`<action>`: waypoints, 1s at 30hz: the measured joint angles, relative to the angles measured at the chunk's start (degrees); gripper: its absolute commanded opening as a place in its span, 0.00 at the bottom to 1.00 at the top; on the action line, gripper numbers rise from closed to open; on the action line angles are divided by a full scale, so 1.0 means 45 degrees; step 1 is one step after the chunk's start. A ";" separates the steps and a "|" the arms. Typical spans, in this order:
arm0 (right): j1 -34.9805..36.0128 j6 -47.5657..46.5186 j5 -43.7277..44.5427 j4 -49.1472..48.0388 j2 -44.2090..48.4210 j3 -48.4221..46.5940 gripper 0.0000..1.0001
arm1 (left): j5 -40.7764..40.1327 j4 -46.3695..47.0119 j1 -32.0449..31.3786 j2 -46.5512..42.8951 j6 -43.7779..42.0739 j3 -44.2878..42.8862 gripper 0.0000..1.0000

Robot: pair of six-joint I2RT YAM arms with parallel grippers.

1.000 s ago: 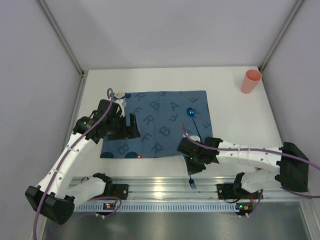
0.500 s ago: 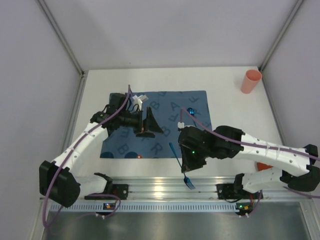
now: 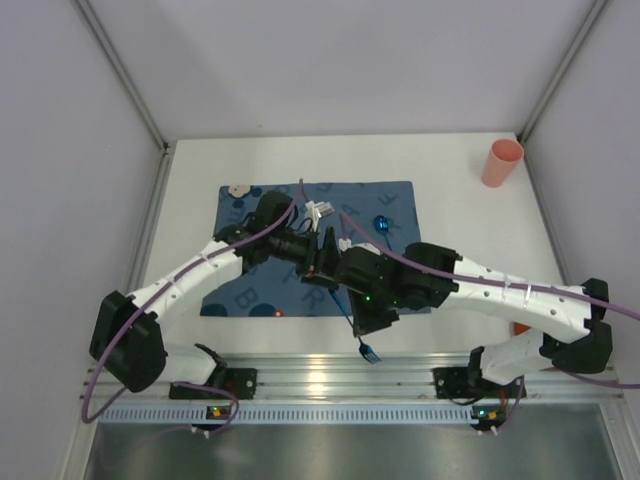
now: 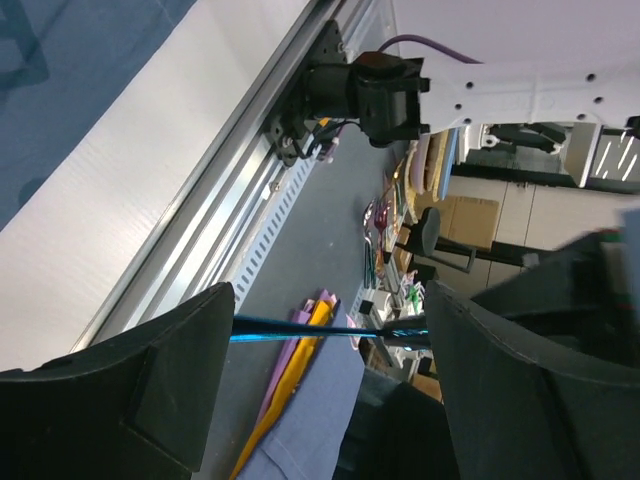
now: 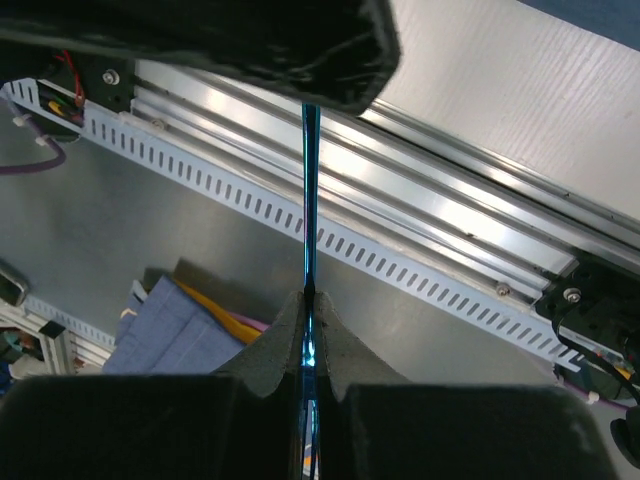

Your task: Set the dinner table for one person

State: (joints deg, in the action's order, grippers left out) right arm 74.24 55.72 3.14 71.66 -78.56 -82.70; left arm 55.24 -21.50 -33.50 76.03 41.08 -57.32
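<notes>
My right gripper (image 3: 362, 318) is shut on a shiny blue fork (image 3: 369, 351), which hangs tines-down over the front edge of the dinner table (image 3: 470, 230). In the right wrist view the fork's handle (image 5: 308, 200) runs straight out from the closed right gripper (image 5: 310, 300). My left gripper (image 3: 325, 255) is over the dark blue placemat (image 3: 370, 200), right against the right gripper. In the left wrist view the fork (image 4: 330, 331) crosses the gap of the left gripper (image 4: 330, 345), whose fingers (image 4: 150, 390) stand wide apart and open. A blue spoon (image 3: 381, 225) lies on the placemat's right side.
A pink cup (image 3: 501, 162) stands at the back right corner. The aluminium rail (image 3: 310, 372) runs along the near edge. A small white object (image 3: 237, 188) lies at the placemat's back left corner. Grey walls enclose the table.
The right gripper lifted the fork higher over the placemat's front edge. The left arm swung right across the placemat, and its open jaws now straddle the fork's handle.
</notes>
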 measured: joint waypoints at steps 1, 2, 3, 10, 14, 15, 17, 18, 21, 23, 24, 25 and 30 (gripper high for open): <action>0.0000 -0.0019 0.0034 0.0029 0.0000 -0.0170 0.00 | -0.0131 -0.0068 -0.0146 0.0180 -0.0083 0.0000 0.81; 0.0000 -0.0039 0.0058 0.0049 0.0000 -0.0330 0.00 | -0.0238 -0.0121 -0.0257 0.0350 -0.0131 0.0000 0.81; 0.0000 -0.0044 0.0073 0.0053 0.0000 -0.0442 0.00 | -0.0335 -0.0185 -0.0340 0.0525 -0.0180 0.0000 0.80; 0.0000 -0.0044 0.0350 0.0369 0.0044 -0.0899 0.00 | -0.0976 -0.0874 -0.0437 0.1341 -0.0792 -0.0083 0.79; -0.0005 -0.0044 0.0447 0.0544 0.0126 -0.0899 0.00 | -0.0991 -0.1141 -0.0437 0.1627 -0.1166 -0.0418 0.75; -0.0005 -0.0044 0.0486 0.0583 0.0185 -0.0889 0.00 | -0.0801 -0.1107 -0.0437 0.1676 -0.1185 -0.0432 0.75; -0.0005 -0.0044 0.0534 0.0636 0.0287 -0.0884 0.00 | -0.0330 -0.0937 -0.0437 0.1715 -0.1112 -0.0418 0.75; -0.0005 -0.0039 0.0583 0.0670 0.0364 -0.0884 0.00 | 0.0044 -0.0563 -0.0437 0.1715 -0.0899 -0.0355 0.75; -0.0034 -0.0039 0.0724 0.0753 0.0661 -0.0879 0.00 | 0.1098 0.1486 -0.0437 0.1413 0.0257 0.0311 0.71; -0.0073 -0.0039 0.0767 0.0787 0.0884 -0.0879 0.00 | 0.1797 0.2905 -0.0437 0.1103 0.1263 0.0821 0.63; -0.0112 -0.0044 0.0772 0.0806 0.0971 -0.0879 0.00 | 0.1982 0.3283 -0.0442 0.1035 0.1574 0.0918 0.60; -0.0126 -0.0044 0.0782 0.0821 0.1044 -0.0879 0.00 | 0.2186 0.3648 -0.0442 0.0986 0.1826 0.0962 0.54; -0.0306 -0.0053 0.0981 0.0869 0.1180 -0.0874 0.00 | 0.2613 0.4707 -0.0500 0.0816 0.2521 0.1151 0.41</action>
State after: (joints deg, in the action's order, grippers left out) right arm 72.86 55.48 7.55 75.57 -73.25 -86.63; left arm 67.00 -0.32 -35.75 79.70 52.42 -52.14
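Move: The fork's handle end, which the left hand goes for, lies some 2 cm below it and about 3 cm back, neither left nor right. The right gripper holding the fork is some 10 cm back, 5 cm right and 3 cm lower. From the right hand, the waiting left gripper is about 10 cm ahead, 5 cm left, 3 cm higher. The spoon lies on the mat about 7 cm ahead of the left hand, 13 cm right and 18 cm below. Still pinching the fork, the right hand lifts it about 4 cm, easing some 2 cm right and a little forward. The left hand dips nearly 5 cm beside the handle, climbs back to slightly above its starting height while drawing 2 cm back and right with a small wrist turn, and closes to about half-open around the handle end; a grip isn't yet visible. ##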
